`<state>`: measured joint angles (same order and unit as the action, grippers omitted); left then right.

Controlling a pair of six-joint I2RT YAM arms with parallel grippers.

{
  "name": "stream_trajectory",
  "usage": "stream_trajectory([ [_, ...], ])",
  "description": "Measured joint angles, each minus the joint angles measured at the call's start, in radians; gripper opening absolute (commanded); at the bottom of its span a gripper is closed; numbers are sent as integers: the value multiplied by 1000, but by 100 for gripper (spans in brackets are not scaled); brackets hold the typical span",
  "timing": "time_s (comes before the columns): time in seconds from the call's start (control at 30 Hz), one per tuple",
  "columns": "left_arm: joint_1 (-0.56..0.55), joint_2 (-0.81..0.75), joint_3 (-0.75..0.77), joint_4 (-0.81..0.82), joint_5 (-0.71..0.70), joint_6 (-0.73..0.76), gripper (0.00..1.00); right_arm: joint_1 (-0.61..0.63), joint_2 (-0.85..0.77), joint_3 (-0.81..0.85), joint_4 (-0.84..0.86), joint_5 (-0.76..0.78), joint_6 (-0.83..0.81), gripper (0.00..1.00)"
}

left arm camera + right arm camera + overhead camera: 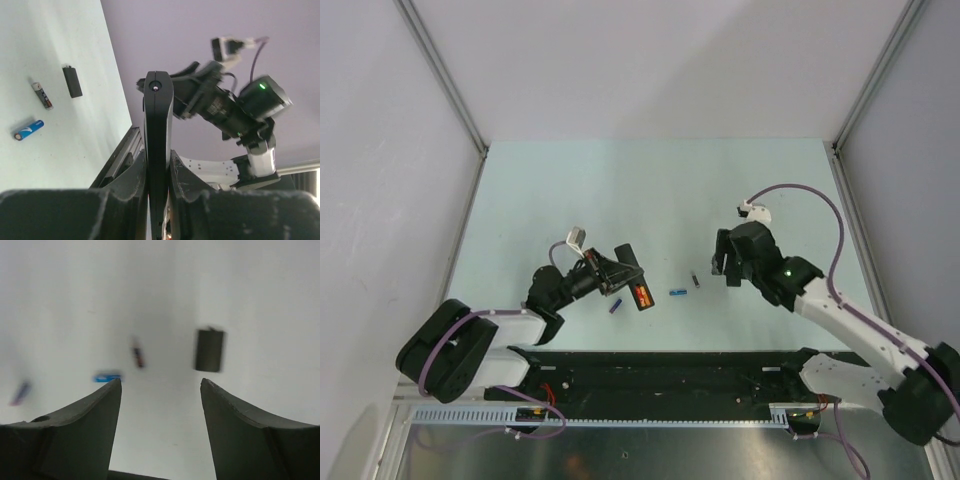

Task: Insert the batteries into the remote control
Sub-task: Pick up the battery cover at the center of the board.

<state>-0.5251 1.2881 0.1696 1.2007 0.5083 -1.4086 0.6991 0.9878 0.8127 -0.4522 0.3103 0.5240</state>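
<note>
My left gripper (618,272) is shut on the remote control (632,276), a slim black bar held edge-on between the jaws in the left wrist view (158,120). An orange-red cell (642,295) shows in its recess at the near end. On the table lie loose batteries: a purple one (615,307), a blue one (676,292) and a dark grey one (696,281). My right gripper (724,263) hovers right of them, open and empty (160,385). The right wrist view shows the blue (107,376), dark (138,354) and purple (20,392) cells beyond its fingertips.
A small flat black rectangular piece (209,350) lies on the table just past the right fingers, and the left wrist view shows this black piece (72,81) near the dark cell (42,95) and the blue cell (28,129). A black rail (670,365) runs along the near edge.
</note>
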Motion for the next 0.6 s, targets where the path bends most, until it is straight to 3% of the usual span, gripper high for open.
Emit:
stream_trajectory([
  [0.2,-1,-8,-21,-15,1,21,0,-120,187,1,-138,24,-36,71],
  [0.6,-1,-57,-44,-21,22,22,0,-153,434,28,-115,-43,-55,68],
])
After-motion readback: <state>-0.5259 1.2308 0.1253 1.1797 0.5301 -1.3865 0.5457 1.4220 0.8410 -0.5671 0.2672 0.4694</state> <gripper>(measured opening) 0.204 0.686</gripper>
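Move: The battery cover lies flat on the board about 4 cm ahead of the right hand, 5 cm to its right and some 17 cm below. At that same depth, the grey battery is roughly 4 cm ahead and 5 cm to the hand's left, the blue battery about 1 cm ahead and 9 cm to the left. From the left hand, the cover is some 30 cm to the right, 6 cm ahead and 18 cm down. Right hand sinks about 13 cm and shifts rightward towards the battery cover, fingers open, tipping down some 25 degrees. ##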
